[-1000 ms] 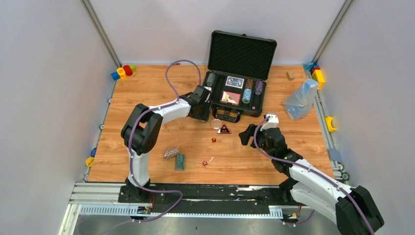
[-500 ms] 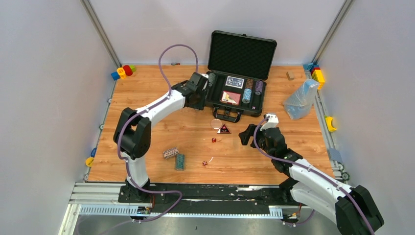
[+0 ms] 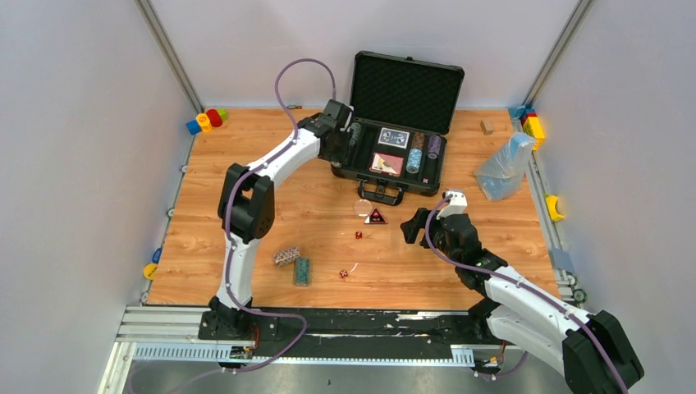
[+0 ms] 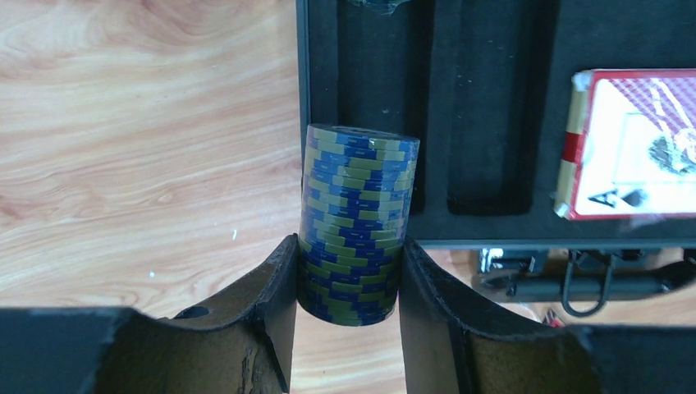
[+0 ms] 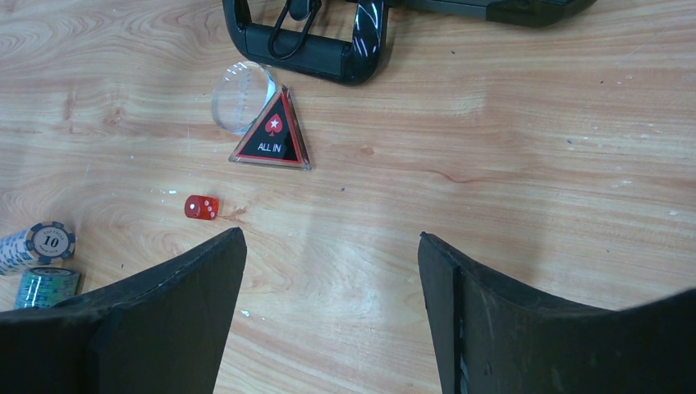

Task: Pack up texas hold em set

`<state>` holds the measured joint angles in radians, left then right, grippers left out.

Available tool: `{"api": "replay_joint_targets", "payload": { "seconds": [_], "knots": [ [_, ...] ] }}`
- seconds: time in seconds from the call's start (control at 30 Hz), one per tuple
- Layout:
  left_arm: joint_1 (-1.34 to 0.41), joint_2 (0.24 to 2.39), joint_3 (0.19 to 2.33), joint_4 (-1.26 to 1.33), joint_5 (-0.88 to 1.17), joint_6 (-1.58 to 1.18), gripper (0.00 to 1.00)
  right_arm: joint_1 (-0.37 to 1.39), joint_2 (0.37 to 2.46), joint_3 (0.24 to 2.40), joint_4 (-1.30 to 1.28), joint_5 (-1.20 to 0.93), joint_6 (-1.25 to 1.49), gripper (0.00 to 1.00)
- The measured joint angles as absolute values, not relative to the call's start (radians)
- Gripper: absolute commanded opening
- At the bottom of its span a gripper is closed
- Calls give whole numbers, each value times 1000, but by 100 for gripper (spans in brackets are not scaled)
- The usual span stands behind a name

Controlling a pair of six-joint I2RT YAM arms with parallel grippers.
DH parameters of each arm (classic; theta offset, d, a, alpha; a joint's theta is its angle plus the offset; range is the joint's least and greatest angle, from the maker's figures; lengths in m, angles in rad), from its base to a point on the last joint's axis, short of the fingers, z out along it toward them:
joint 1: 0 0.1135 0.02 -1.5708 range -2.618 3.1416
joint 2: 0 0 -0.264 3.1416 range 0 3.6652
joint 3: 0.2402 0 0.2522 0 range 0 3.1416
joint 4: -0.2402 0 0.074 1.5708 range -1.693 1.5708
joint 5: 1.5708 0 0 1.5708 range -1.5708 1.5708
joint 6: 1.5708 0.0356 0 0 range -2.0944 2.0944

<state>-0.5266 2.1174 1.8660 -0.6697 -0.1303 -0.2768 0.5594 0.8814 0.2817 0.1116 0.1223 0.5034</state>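
Note:
The black case (image 3: 406,90) lies open at the back, holding two card decks (image 3: 393,138) and chip rolls (image 3: 414,160). My left gripper (image 3: 343,135) (image 4: 345,246) is shut on a blue-and-olive chip roll (image 4: 354,222), held above the case's left edge (image 4: 300,98) beside empty foam slots. A red deck (image 4: 632,144) lies to the right. My right gripper (image 3: 413,226) (image 5: 331,246) hangs open and empty over bare wood. Ahead of it lie the triangular button (image 5: 273,139), a clear disc (image 5: 242,97) and a red die (image 5: 200,207). Two chip rolls (image 3: 286,256) (image 3: 302,271) and another die (image 3: 343,273) lie near the front.
A clear plastic bag (image 3: 505,168) sits right of the case, with a small wooden block (image 3: 487,126) behind it. Toy blocks line the back left (image 3: 205,121) and back right (image 3: 532,123) corners. The case handle (image 5: 308,49) juts toward my right gripper.
My left arm has stretched out and carried the chip roll away from me, from the case's front-left corner along its left edge. The right arm has not moved.

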Motion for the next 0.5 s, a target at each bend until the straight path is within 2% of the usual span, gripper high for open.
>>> {"api": "replay_joint_targets", "payload": {
  "seconds": [0.5],
  "knots": [
    [-468, 2363, 2146, -685, -7, -284, 20, 559, 882, 282, 110, 130, 503, 78]
  ]
}}
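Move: The left hand holds a green-blue chip stack near the front left corner of the case. The free front half of the leftmost slot lies about 6 cm ahead, 2 cm right and 5 cm below. The stack already in the slot is some 12 cm ahead and 4 cm right; the red card deck is 2 cm ahead and 12 cm right, the blue deck 10 cm ahead and 13 cm right. From the idle right hand, that free space is about 27 cm ahead and 16 cm left. Keeping the green-blue stack pinched between its fingers, the left hand sinks about 3 cm almost at once, then carries it level and forward along the leftmost slot, drifting slightly right, some 5 cm in all, towards the near end of the stack already there. The wrist rolls only slightly, its left side dipping about 5 degrees. ##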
